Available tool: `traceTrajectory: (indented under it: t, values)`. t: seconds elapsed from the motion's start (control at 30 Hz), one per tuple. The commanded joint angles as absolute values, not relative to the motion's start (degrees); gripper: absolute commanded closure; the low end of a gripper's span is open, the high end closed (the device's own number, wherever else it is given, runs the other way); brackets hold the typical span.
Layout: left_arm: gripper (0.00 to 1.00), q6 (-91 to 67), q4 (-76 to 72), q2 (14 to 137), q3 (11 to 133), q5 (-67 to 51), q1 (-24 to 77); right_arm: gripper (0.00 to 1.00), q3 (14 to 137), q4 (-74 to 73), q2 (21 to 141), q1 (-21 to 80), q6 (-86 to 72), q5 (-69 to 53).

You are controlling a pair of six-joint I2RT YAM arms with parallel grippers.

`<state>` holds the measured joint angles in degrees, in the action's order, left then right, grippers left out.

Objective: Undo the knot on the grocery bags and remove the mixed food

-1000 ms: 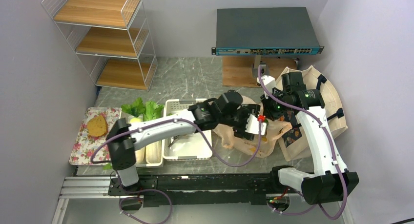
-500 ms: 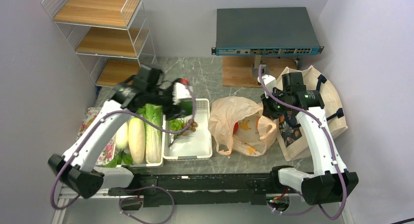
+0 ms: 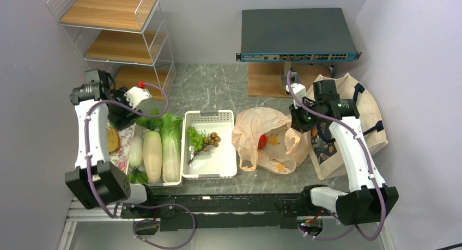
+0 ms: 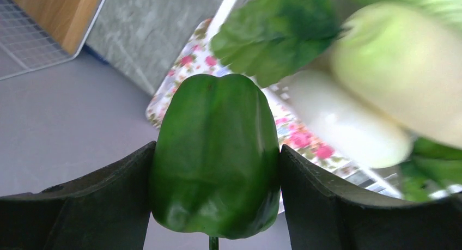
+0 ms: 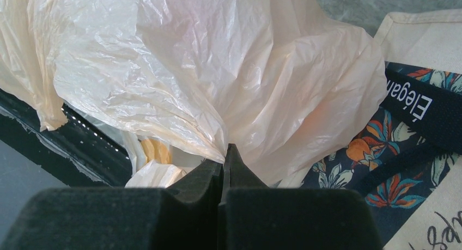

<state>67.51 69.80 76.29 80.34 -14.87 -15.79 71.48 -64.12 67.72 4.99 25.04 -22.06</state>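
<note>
The peach-beige plastic grocery bag [image 3: 256, 131] lies open at mid-table; no knot shows. A red apple [image 3: 262, 141] sits inside it. My right gripper [image 3: 298, 123] is shut on the bag's right rim, thin film pinched between its tips [image 5: 224, 152]. The cream floral tote [image 3: 357, 119] lies under that arm. My left gripper [image 3: 121, 118] hangs at the far left over the floral tray [image 3: 93, 171], shut on a green bell pepper [image 4: 215, 125]. Radishes [image 3: 152, 154] and cabbage [image 3: 171, 144] fill one white bin; grapes [image 3: 196, 138] and nuts [image 3: 214, 138] lie in the other bin [image 3: 218, 165].
A bread slice [image 3: 113, 141] lies on the floral tray. A white wire shelf [image 3: 117, 37] stands at the back left. A grey network switch [image 3: 297, 35] sits raised at the back, above a wooden board [image 3: 267, 78]. Walls close in on both sides.
My left arm has swung from the plastic bag across the bins to the far left, carrying the green pepper. The right arm has kept its hold on the bag's rim.
</note>
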Motion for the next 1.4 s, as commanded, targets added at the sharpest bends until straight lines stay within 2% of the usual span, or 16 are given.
traceTrajectory:
  t: [0.0,0.2,0.4,0.77,0.93,1.13,1.17,1.23,1.37]
  values:
    - [0.81,76.56,72.09,81.75,86.03,-7.28,-17.22,1.00,72.16,-62.39,68.29,4.72,25.49,-23.64]
    - [0.78,75.70,71.98,88.77,85.30,-3.12,-14.60,1.00,73.39,-63.04,68.99,4.70,25.17,-22.56]
    - [0.78,73.43,78.17,97.17,91.52,-5.80,-12.75,1.00,72.87,-63.03,68.45,4.74,24.47,-21.70]
    - [0.74,70.67,78.61,103.45,91.82,-7.05,-7.25,1.00,71.90,-63.29,67.46,4.69,23.68,-20.57]
    - [0.53,67.01,79.75,106.90,94.25,-7.55,-7.16,1.00,72.01,-63.63,67.45,4.66,24.16,-20.23]
    - [0.26,66.60,79.82,104.64,94.68,-7.40,-7.42,1.00,72.09,-63.38,67.41,4.69,24.21,-20.56]
    - [0.21,66.54,80.06,104.11,95.28,-7.39,-7.51,1.00,72.07,-63.25,67.37,4.74,24.29,-20.63]
    - [0.02,66.58,81.80,103.52,97.46,-7.29,-7.94,1.00,71.99,-63.16,67.33,4.68,24.34,-20.79]
    - [0.01,66.82,84.29,102.35,101.22,-8.08,-9.16,1.00,71.64,-62.72,67.23,4.74,24.35,-21.19]
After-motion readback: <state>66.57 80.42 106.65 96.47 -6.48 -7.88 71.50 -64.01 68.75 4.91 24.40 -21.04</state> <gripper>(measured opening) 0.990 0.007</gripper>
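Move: My left hand still holds the green pepper; the place for it, the leafy far-left corner of the vegetable basket, is about 4 cm ahead, 2 cm to the right and 15 cm below. The white radish lies some 7 cm back, almost in line, and the yellow gourd about 9 cm back and 7 cm right; the bread is roughly 4 cm back and 7 cm left. From my right hand that corner is some 58 cm left and 7 cm ahead. I lower the pepper about 10 cm with my left hand into the basket's far-left corner, easing some 4 cm forward; a short swing left comes first, then I drift back right. My wrist tips nearly 30 degrees until the fingers point straight down; then they open fully, let the pepper go and start to rise slightly. ##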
